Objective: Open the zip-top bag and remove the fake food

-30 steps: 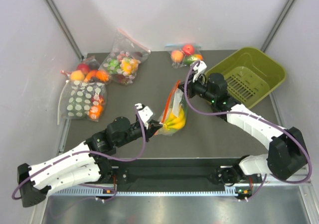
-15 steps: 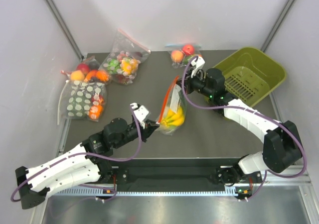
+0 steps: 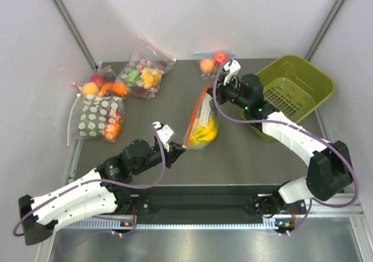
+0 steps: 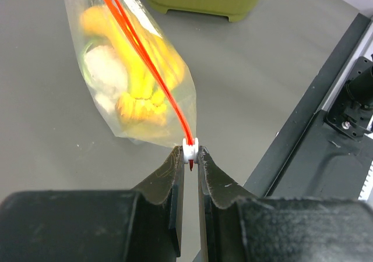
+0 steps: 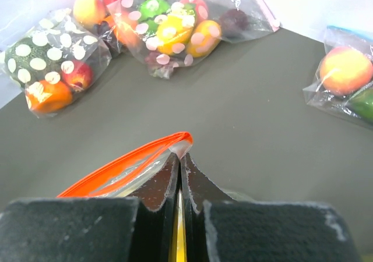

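Observation:
The clear zip-top bag (image 3: 204, 115) hangs stretched between my two grippers over the middle of the table. Its red-orange zip strip (image 3: 197, 113) runs taut along the top. My left gripper (image 3: 179, 148) is shut on the white zip slider (image 4: 190, 147) at the near end. At the far end, my right gripper (image 3: 210, 92) is shut on the bag's corner (image 5: 187, 148) beside the strip (image 5: 125, 159), whose two tracks stand apart there. Inside the bag (image 4: 125, 108) lie the fake food: yellow bananas (image 4: 148, 78) and a pale lettuce head (image 4: 106, 70).
A green basket (image 3: 291, 87) stands at the right, close behind my right arm. A white-dotted bag (image 3: 99, 116), a bag of fruit (image 3: 102, 84) and a bag of multicolour pieces (image 3: 143, 73) lie at the far left. A small fruit bag (image 3: 211, 63) lies at the back.
My right gripper has moved farther back with the bag's corner, and my left gripper has drawn back to the left. The bag is lifted and its zip strip is pulled straighter.

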You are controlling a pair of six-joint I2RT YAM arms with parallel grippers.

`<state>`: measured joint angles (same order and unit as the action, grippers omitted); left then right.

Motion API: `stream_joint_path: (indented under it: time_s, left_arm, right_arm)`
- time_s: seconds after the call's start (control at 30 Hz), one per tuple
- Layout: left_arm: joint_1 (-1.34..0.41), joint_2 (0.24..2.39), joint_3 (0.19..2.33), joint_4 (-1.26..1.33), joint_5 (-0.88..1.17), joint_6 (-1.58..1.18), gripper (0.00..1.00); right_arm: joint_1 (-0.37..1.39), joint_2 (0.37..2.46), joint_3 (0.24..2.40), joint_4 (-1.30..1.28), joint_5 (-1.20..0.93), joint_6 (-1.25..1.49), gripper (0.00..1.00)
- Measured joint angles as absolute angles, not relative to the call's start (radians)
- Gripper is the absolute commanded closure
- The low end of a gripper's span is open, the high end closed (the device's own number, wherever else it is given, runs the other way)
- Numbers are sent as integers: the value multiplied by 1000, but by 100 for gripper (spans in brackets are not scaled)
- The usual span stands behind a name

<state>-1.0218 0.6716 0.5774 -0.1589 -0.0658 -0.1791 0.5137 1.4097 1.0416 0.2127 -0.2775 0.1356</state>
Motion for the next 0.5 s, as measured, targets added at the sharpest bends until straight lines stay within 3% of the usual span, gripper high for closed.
stream_joint_path:
  time_s: [0.27,0.37,0.43,0.47,0.5]
  left_arm:
    - [-1022,657,574,-155,-68,-185,100]
    - [-1022,657,573,-155,-54,-187,100]
    - [-1025,662,572,-155,-27,-189,100]
    - [-1026,666,572,-154,-15,-189,100]
    - [-1028,672,572,-150,-6,-189,100]
  right_arm:
    - [514,1431,1076,162,-282,136,96]
    - [514,1423,1076,152,-271,140,66]
    - [514,1404,1075,136,-244,139,36]
    - [514,1391,1075,127,-229,142,32]
    - [514,1371,1073,117,-215,139,22]
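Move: The right fingers are still shut on the film at the zip-top bag's far upper corner, its middle some 11 cm back, 4 cm left and 14 cm below that hand. From the same hand, the clear peach bag lies about 22 cm ahead, 3 cm right and 23 below, and the green basket about 30 cm right, 7 ahead and 18 below. The left hand pinches the white slider at the near end of the orange zip; the bag's middle is roughly 10 cm ahead, 7 right and 10 below it. The right hand holds nearly still at the far corner of the zip-top bag, then spreads its fingers to about two thirds open and lets go of the film, backing off about 1.5 cm to its right and rising about 1 cm. The left hand keeps its pinch on the slider at the near end of the orange zip, staying in place at first and then easing about 1 cm back and slightly right with a small clockwise turn. ##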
